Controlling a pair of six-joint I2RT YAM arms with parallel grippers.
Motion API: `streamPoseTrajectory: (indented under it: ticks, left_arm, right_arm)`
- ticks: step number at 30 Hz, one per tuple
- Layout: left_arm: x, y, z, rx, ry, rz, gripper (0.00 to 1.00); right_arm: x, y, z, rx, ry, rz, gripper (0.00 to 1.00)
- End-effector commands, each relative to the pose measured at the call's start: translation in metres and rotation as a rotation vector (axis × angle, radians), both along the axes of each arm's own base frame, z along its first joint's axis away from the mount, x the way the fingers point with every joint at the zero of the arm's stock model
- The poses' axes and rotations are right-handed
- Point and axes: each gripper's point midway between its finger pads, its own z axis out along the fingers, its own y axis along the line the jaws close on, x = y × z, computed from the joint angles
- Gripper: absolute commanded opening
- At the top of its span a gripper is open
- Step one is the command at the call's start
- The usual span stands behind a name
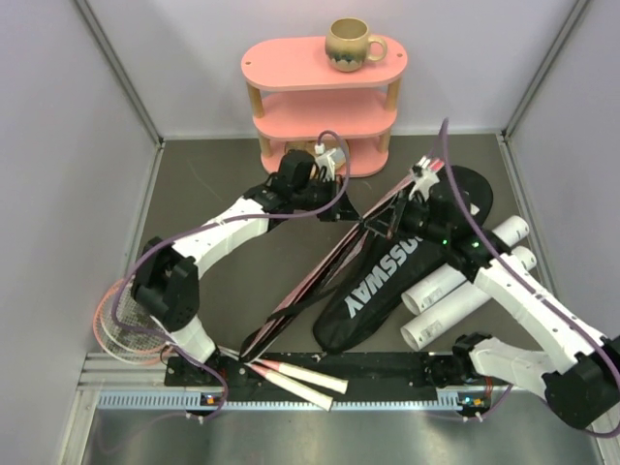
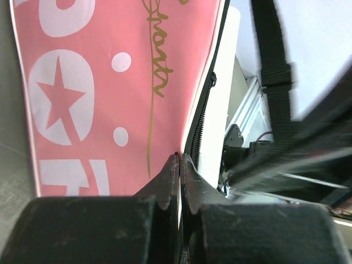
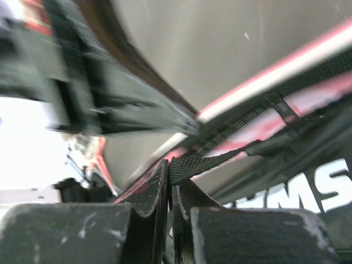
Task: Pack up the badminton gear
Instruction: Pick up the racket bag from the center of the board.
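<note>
A pink racket bag (image 1: 320, 266) is lifted on edge, running diagonally across the table. My left gripper (image 1: 339, 206) is shut on its zipper edge; the left wrist view shows the bag's pink face with white star print (image 2: 99, 93) and the fingers (image 2: 190, 176) pinching the rim. My right gripper (image 1: 385, 225) is shut on a black webbing strap (image 3: 220, 159) beside the pink bag's zipper. The black CROSSWAY bag (image 1: 392, 276) lies flat under my right arm. White tubes (image 1: 455, 291) lie to its right. A pink-framed racket head (image 1: 121, 329) rests at the far left, and two white handles (image 1: 305, 378) lie at the near edge.
A pink three-tier oval shelf (image 1: 291, 70) stands at the back wall with a beige mug (image 1: 349, 44) on top. Grey walls close in the left and right sides. The arms' base rail (image 1: 387, 363) runs along the near edge.
</note>
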Motion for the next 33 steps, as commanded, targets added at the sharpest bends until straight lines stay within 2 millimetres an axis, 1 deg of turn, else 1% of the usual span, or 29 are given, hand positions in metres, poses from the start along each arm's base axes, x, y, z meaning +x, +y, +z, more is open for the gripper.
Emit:
streamPoseTrajectory:
  ticks: [1, 2, 3, 4, 5, 6, 7, 8, 9, 10, 11, 13, 14, 15, 16, 17, 18, 19, 20, 22, 23, 24, 26, 27, 28, 30, 31, 32, 33]
  left_arm:
    - [-0.008, -0.028, 0.008, -0.128, 0.014, -0.088, 0.00]
    - [-0.008, -0.032, 0.010, -0.149, 0.018, -0.091, 0.00]
    - [-0.008, -0.035, 0.010, -0.160, 0.011, -0.093, 0.00]
    - [-0.008, -0.038, 0.004, -0.158, 0.023, -0.096, 0.00]
    - [-0.009, -0.041, 0.003, -0.163, 0.039, -0.098, 0.00]
    - [-0.008, -0.043, 0.003, -0.171, 0.044, -0.106, 0.00]
    - [-0.010, -0.046, -0.005, -0.171, 0.072, -0.124, 0.00]
    - [-0.009, -0.047, -0.005, -0.180, 0.096, -0.120, 0.00]
    - [-0.008, -0.050, -0.002, -0.211, 0.081, -0.132, 0.00]
    - [-0.010, -0.052, -0.004, -0.219, 0.095, -0.142, 0.00]
    - [-0.009, -0.052, -0.003, -0.231, 0.110, -0.142, 0.00]
    - [-0.008, -0.054, -0.001, -0.252, 0.107, -0.151, 0.00]
    - [-0.010, -0.054, 0.000, -0.266, 0.124, -0.158, 0.00]
    - [-0.010, -0.054, 0.001, -0.276, 0.130, -0.163, 0.00]
    - [-0.007, -0.053, 0.004, -0.297, 0.123, -0.167, 0.00]
    - [-0.009, -0.053, 0.006, -0.311, 0.141, -0.184, 0.00]
    - [-0.008, -0.052, 0.009, -0.321, 0.143, -0.191, 0.00]
    - [-0.008, -0.052, 0.009, -0.327, 0.151, -0.196, 0.00]
    - [-0.010, -0.053, 0.017, -0.352, 0.148, -0.218, 0.00]
    - [-0.012, -0.054, 0.020, -0.372, 0.159, -0.246, 0.00]
    - [-0.013, -0.055, 0.028, -0.404, 0.155, -0.265, 0.00]
    - [-0.014, -0.054, 0.031, -0.418, 0.163, -0.280, 0.00]
    - [-0.013, -0.054, 0.035, -0.448, 0.175, -0.277, 0.00]
    - [-0.010, -0.053, 0.035, -0.450, 0.180, -0.271, 0.00]
    - [-0.009, -0.053, 0.035, -0.453, 0.180, -0.267, 0.00]
    - [-0.007, -0.053, 0.037, -0.468, 0.181, -0.258, 0.00]
    - [-0.004, -0.053, 0.036, -0.470, 0.186, -0.246, 0.00]
    - [-0.003, -0.053, 0.037, -0.471, 0.182, -0.241, 0.00]
    - [-0.001, -0.052, 0.036, -0.470, 0.182, -0.232, 0.00]
  right_arm:
    - [0.004, 0.008, 0.080, 0.144, -0.035, 0.019, 0.00]
    - [0.012, 0.010, 0.084, 0.166, -0.003, 0.009, 0.00]
    - [0.018, 0.016, 0.100, 0.206, 0.009, 0.037, 0.00]
    - [0.031, 0.023, 0.090, 0.221, 0.092, 0.017, 0.00]
    - [0.040, 0.025, 0.090, 0.231, 0.113, 0.010, 0.02]
    - [0.050, 0.025, 0.101, 0.234, 0.097, -0.009, 0.08]
    - [0.063, 0.027, 0.089, 0.205, 0.120, -0.023, 0.21]
    - [0.066, 0.028, 0.082, 0.180, 0.141, -0.011, 0.45]
    - [0.069, 0.028, 0.092, 0.151, 0.102, 0.033, 0.52]
    - [0.076, 0.030, 0.078, 0.101, 0.135, 0.045, 0.58]
    - [0.070, 0.025, 0.078, 0.048, 0.164, 0.056, 0.66]
    - [0.069, 0.013, 0.066, -0.061, 0.145, 0.076, 0.75]
    - [0.069, 0.007, 0.069, -0.091, 0.134, 0.071, 0.76]
    - [0.061, -0.003, 0.061, -0.152, 0.157, 0.088, 0.77]
    - [0.059, -0.009, 0.063, -0.181, 0.147, 0.088, 0.80]
    - [0.056, -0.015, 0.073, -0.200, 0.116, 0.079, 0.82]
    - [0.051, -0.024, 0.069, -0.253, 0.116, 0.078, 0.84]
    - [0.050, -0.030, 0.070, -0.282, 0.112, 0.077, 0.87]
    - [0.054, -0.037, 0.073, -0.327, 0.101, 0.062, 0.88]
    - [0.051, -0.051, 0.060, -0.433, 0.129, 0.081, 0.89]
    - [0.054, -0.058, 0.059, -0.476, 0.128, 0.065, 0.89]
    - [0.054, -0.061, 0.055, -0.499, 0.141, 0.068, 0.89]
    - [0.048, -0.062, 0.062, -0.483, 0.127, 0.062, 0.88]
    - [0.041, -0.062, 0.076, -0.446, 0.097, 0.037, 0.88]
    - [0.041, -0.062, 0.087, -0.420, 0.062, 0.015, 0.88]
    - [0.037, -0.068, 0.095, -0.376, 0.069, -0.057, 0.86]
    - [0.028, -0.072, 0.106, -0.345, 0.046, -0.080, 0.84]
    - [0.028, -0.077, 0.100, -0.340, 0.061, -0.118, 0.84]
    - [0.024, -0.079, 0.099, -0.306, 0.083, -0.164, 0.84]
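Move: The right hand already pinches the pink racket bag's black strap. That bag stands on edge and slants outward to the right; its middle is about 4 cm back, 8 cm left and 9 cm below. On the board, some 19 cm lower than the right hand, the black racket bag centres about 6 cm ahead and 10 cm right, and the white tubes 28 cm right, 1 cm back. From the left hand, shut on the pink bag's zip edge, its middle lies 4 cm back, 4 cm left, 9 cm down. The right fingers lift the pinched strap forward and up, about 9 cm, past the left gripper, and let go as they open wide; the open hand then dips and swings right and back, its fingertips tipping down about 20 degrees. The left keeps its pinch on the bag's zip edge, shifting some 5 cm right, sinking slightly and coming up again as its fingertips tilt up. ##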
